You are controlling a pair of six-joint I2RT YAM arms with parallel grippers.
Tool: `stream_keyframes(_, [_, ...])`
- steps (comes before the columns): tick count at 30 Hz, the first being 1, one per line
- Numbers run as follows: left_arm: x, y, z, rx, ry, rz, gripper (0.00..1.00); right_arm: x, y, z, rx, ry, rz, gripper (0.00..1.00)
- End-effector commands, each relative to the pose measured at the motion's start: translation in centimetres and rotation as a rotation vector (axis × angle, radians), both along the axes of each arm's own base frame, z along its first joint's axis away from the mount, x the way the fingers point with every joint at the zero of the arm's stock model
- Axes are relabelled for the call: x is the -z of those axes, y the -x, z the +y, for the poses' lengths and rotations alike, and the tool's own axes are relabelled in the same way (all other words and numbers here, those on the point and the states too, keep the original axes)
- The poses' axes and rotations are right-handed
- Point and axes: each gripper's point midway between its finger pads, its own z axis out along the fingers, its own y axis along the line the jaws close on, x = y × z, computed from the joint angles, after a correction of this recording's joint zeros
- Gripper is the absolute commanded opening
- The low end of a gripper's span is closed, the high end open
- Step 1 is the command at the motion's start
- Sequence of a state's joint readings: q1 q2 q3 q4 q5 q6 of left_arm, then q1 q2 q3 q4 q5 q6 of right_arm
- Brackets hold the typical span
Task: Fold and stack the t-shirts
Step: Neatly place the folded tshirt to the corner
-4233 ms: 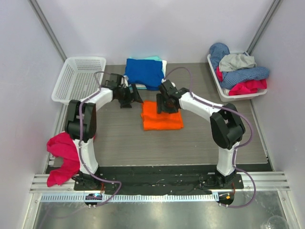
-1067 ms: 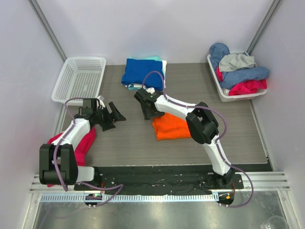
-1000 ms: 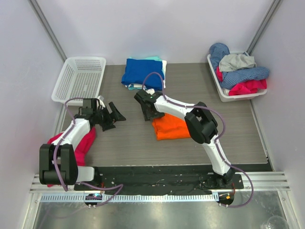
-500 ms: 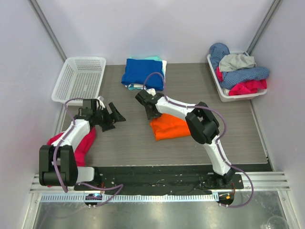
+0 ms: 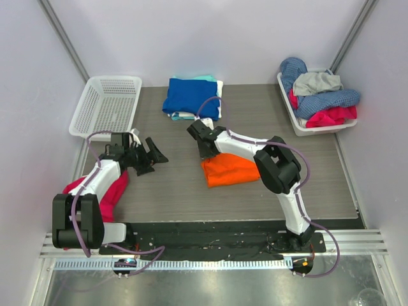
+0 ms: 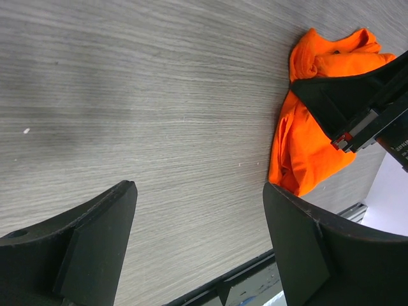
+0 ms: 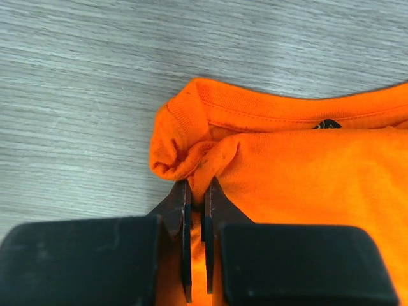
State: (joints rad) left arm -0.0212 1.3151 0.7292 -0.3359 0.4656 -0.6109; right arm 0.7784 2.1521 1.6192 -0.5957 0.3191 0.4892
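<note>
The folded orange t-shirt lies on the table's middle. My right gripper is shut on its far left corner; in the right wrist view the jaws pinch a bunched fold of the orange t-shirt beside the collar. A folded royal blue t-shirt tops a stack with pale teal and white edges at the back centre. My left gripper is open and empty over bare table at the left; the left wrist view shows the orange t-shirt ahead of its wide-apart fingers.
A white mesh basket stands at the back left. A white tray at the back right holds a heap of blue, grey and pink clothes. A pink-red garment hangs off the table's left edge under my left arm.
Since 4.2 s ago the left arm has drawn back to the left. The right gripper has dragged the orange t-shirt right and nearer, and in the last second shifted slightly right with its corner.
</note>
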Motion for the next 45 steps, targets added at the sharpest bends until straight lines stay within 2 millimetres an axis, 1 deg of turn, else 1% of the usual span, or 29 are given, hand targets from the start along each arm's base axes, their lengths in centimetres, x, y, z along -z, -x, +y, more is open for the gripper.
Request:
stream_keyframes(1, [-1.8, -1.6, -0.6, 0.054, 0.017, -0.112, 0.84, 2.6, 2.0, 0.4, -0.005, -0.129, 0.115, 0.01])
stream_keyframes(3, [-1.9, -2.1, -0.7, 0.062, 0.024, -0.119, 0.84, 1.1, 1.2, 0.9, 0.01, -0.202, 0.091, 0.01])
stream_keyframes(4, [-2.0, -2.2, -0.9, 0.067, 0.027, -0.121, 0.83, 0.0, 1.1, 1.3, 0.006, -0.237, 0.084, 0.01])
stream_keyframes(6, [-2.2, -2.7, -1.1, 0.073, 0.029, -0.13, 0.83, -1.3, 0.7, 1.6, 0.003, -0.263, 0.066, 0.01])
stream_keyframes(7, [-2.3, -2.7, -1.6, 0.085, 0.031, -0.133, 0.82, -2.5, 0.2, 1.9, 0.003, -0.283, 0.042, 0.01])
stream_keyframes(9, [-2.6, -3.1, -2.5, 0.106, 0.034, -0.145, 0.81, -3.6, -0.2, 2.0, 0.003, -0.299, 0.027, 0.01])
stream_keyframes(10, [-2.8, -3.3, -2.9, 0.113, 0.034, -0.154, 0.81, -4.5, -0.4, 2.3, -0.001, -0.314, 0.015, 0.01])
stream_keyframes(11, [-2.9, -3.3, -3.4, 0.12, 0.036, -0.154, 0.81, -4.8, -0.6, 2.3, 0.002, -0.318, 0.011, 0.01])
stream_keyframes(12, [-3.1, -3.3, -4.5, 0.143, 0.039, -0.158, 0.81, -5.1, -0.6, 2.4, -0.003, -0.32, 0.01, 0.01])
stream_keyframes(14, [-3.4, -3.7, -5.6, 0.156, 0.038, -0.18, 0.81, -6.1, -1.0, 2.5, 0.0, -0.334, -0.003, 0.01])
stream_keyframes(15, [-3.4, -3.3, -6.9, 0.18, 0.047, -0.179, 0.81, -6.2, -1.1, 2.4, 0.002, -0.337, -0.003, 0.01])
stream_keyframes(17, [-3.2, -3.4, -8.2, 0.196, 0.038, -0.187, 0.81, -7.0, -1.4, 2.4, 0.007, -0.352, -0.012, 0.01])
stream_keyframes(18, [-3.1, -2.9, -9.5, 0.225, 0.037, -0.187, 0.81, -7.4, -1.5, 2.5, 0.008, -0.358, -0.017, 0.01])
stream_keyframes(20, [-2.3, -2.7, -10.6, 0.238, 0.024, -0.178, 0.81, -7.9, -1.7, 2.4, 0.01, -0.367, -0.024, 0.01])
stream_keyframes(21, [-2.0, -2.0, -11.6, 0.258, 0.028, -0.168, 0.81, -8.4, -1.8, 2.6, 0.009, -0.377, -0.03, 0.01])
stream_keyframes(24, [-0.9, -1.3, -12.7, 0.272, 0.024, -0.157, 0.81, -9.1, -2.0, 2.4, 0.013, -0.381, -0.037, 0.01])
stream_keyframes(29, [0.7, -0.5, -13.6, 0.281, 0.024, -0.135, 0.81, -9.6, -2.2, 2.1, 0.021, -0.393, -0.039, 0.01])
stream_keyframes(30, [1.2, -0.4, -13.5, 0.277, 0.018, -0.123, 0.81, -9.7, -2.2, 2.1, 0.018, -0.395, -0.039, 0.01])
stream_keyframes(31, [1.0, -0.8, -13.8, 0.274, 0.028, -0.148, 0.81, -9.8, -2.2, 2.1, 0.019, -0.398, -0.039, 0.01])
stream_keyframes(33, [1.7, -0.8, -14.1, 0.271, 0.03, -0.137, 0.81, -10.0, -2.2, 2.1, 0.018, -0.403, -0.04, 0.01])
stream_keyframes(35, [2.0, -1.2, -14.7, 0.278, 0.034, -0.148, 0.81, -10.2, -2.1, 2.1, 0.014, -0.406, -0.041, 0.01])
stream_keyframes(37, [2.7, -1.5, -14.9, 0.282, 0.03, -0.14, 0.81, -10.3, -2.2, 1.9, 0.018, -0.407, -0.041, 0.01])
stream_keyframes(38, [2.6, -1.9, -15.1, 0.285, 0.032, -0.148, 0.81, -10.2, -2.2, 2.0, 0.014, -0.406, -0.039, 0.01])
stream_keyframes(39, [3.0, -2.1, -15.2, 0.286, 0.03, -0.142, 0.81, -10.2, -2.2, 1.9, 0.012, -0.407, -0.037, 0.01])
stream_keyframes(40, [3.0, -2.2, -15.4, 0.294, 0.034, -0.141, 0.81, -10.1, -2.2, 1.9, 0.015, -0.407, -0.034, 0.01])
stream_keyframes(41, [2.6, -2.7, -15.7, 0.299, 0.038, -0.153, 0.81, -9.9, -2.2, 1.8, 0.018, -0.406, -0.032, 0.01])
stream_keyframes(42, [2.9, -2.8, -15.9, 0.306, 0.037, -0.147, 0.8, -9.9, -2.2, 1.9, 0.016, -0.408, -0.03, 0.01])
stream_keyframes(43, [2.2, -3.3, -16.4, 0.315, 0.041, -0.164, 0.8, -9.8, -2.2, 1.8, 0.017, -0.408, -0.026, 0.01])
stream_keyframes(45, [2.3, -3.6, -16.6, 0.328, 0.029, -0.165, 0.8, -9.6, -2.1, 1.8, 0.018, -0.406, -0.02, 0.01])
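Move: The orange folded t-shirt lies to the left hand's right, its left edge about 17 cm away and its middle some 26 cm away, 2 cm farther out and 7 cm below. From that hand the blue folded stack is about 13 cm right and 28 cm ahead, and the white basket 20 cm left and 22 cm ahead. The right hand holds the shirt's far left corner, with the stack about 25 cm ahead and 5 cm left. The right fingers keep their pinch on the t-shirt's far left corner and raise it about 5 cm, rolling some 20 degrees with the hand's left side rising. The left hand, fingers staying open, swings about 15 cm right to the shirt's left edge, turning clockwise, then sinks about 4 cm beside it; contact there can't be made out. ##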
